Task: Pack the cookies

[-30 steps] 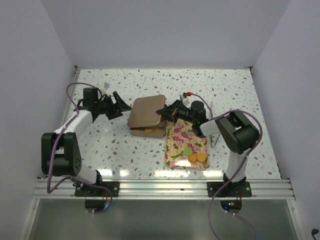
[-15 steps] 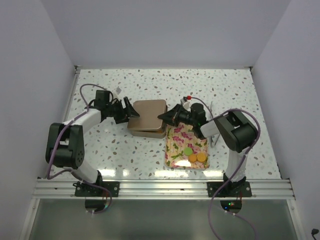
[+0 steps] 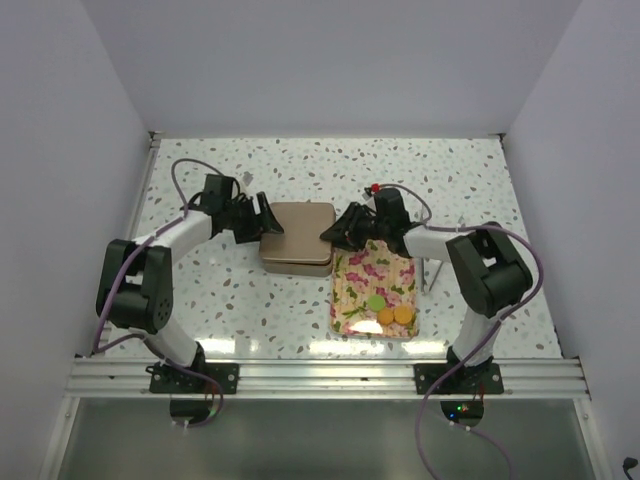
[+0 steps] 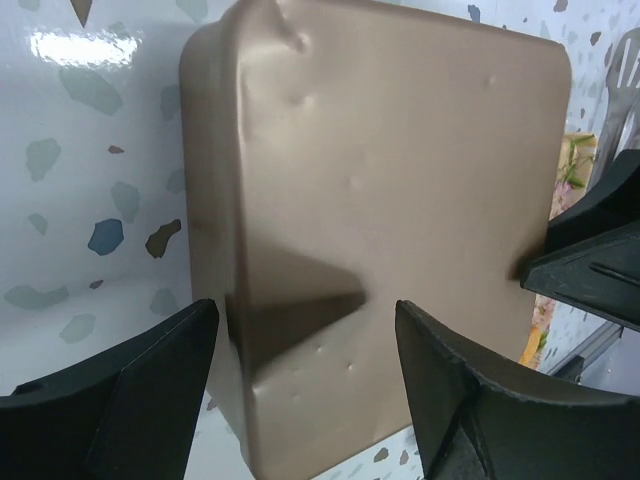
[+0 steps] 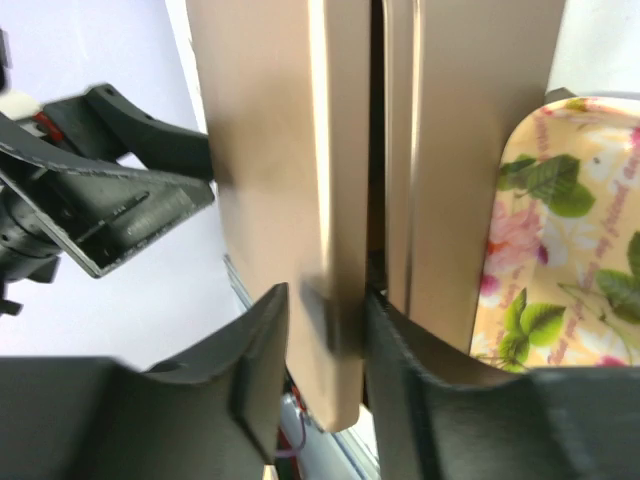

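A gold tin lid [image 3: 297,232] lies over its tin at the table's middle and hides whatever is inside. Three cookies lie at the near end of the floral tray [image 3: 372,272]: one green [image 3: 375,302] and two orange [image 3: 395,315]. My right gripper [image 3: 336,230] is opening at the lid's right rim; the right wrist view shows its jaws [image 5: 325,350] around the lid [image 5: 270,150], with a dark gap to the tin wall [image 5: 470,150]. My left gripper [image 3: 262,225] is open, its fingers [image 4: 150,400] spread around the lid's left end [image 4: 390,180].
The floral tray [image 5: 570,250] sits right against the tin's right side. Thin grey metal utensils lie just right of the tray. White walls enclose the speckled table on three sides.
The lid was tilted with orange cookies showing in the tin; it now lies flat over the tin. My left gripper moved right to the lid's left edge. My right gripper shifted slightly down.
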Controlling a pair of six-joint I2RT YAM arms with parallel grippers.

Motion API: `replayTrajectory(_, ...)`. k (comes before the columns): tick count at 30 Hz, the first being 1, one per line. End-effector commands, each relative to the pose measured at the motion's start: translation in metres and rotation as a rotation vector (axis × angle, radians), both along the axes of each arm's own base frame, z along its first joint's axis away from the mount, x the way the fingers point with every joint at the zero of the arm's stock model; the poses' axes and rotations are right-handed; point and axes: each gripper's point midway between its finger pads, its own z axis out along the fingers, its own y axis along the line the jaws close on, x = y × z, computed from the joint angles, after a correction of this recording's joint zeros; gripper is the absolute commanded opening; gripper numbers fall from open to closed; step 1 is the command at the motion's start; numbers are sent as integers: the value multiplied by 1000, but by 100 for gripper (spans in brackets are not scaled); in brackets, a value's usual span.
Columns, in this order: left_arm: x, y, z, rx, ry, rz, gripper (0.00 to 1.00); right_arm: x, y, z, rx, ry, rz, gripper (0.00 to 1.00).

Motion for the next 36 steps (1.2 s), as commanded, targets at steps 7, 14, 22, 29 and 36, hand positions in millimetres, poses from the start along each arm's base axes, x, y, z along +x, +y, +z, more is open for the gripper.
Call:
replayTrajectory(7, 9, 1, 9, 86, -44, -22, 77, -12, -40, -11, -334, 49, 15, 54)
replayTrajectory(14, 9, -1, 7, 98, -45, -30, 77, -13, -56, 9, -447, 26, 22, 64)
replayTrajectory(22, 20, 2, 14, 144, -68, -43, 76, -7, -46, 6, -375, 28, -1, 73)
replayTrajectory(29, 32, -1, 20, 206, -93, -87, 76, 13, -19, 15, -213, 10, -10, 99)
replayTrajectory(36, 30, -13, 10, 234, -70, -129, 76, 28, -8, 9, -182, 21, -12, 99)
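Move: The lid lies nearly down on the cookie box, its right side not yet closed. From the right hand, at the lid's right edge, its middle is about 6 cm left, 1 cm ahead and 2 cm down; the flowered tray's middle is roughly 11 cm right, 12 cm back and 7 cm lower. From the left hand, over the lid's left edge, the lid's middle is some 6 cm right, 2 cm back and 2 cm down. Right fingers open wide off the lid's edge, swing 5 cm right, partly back; left hand goes 3 cm forward. ##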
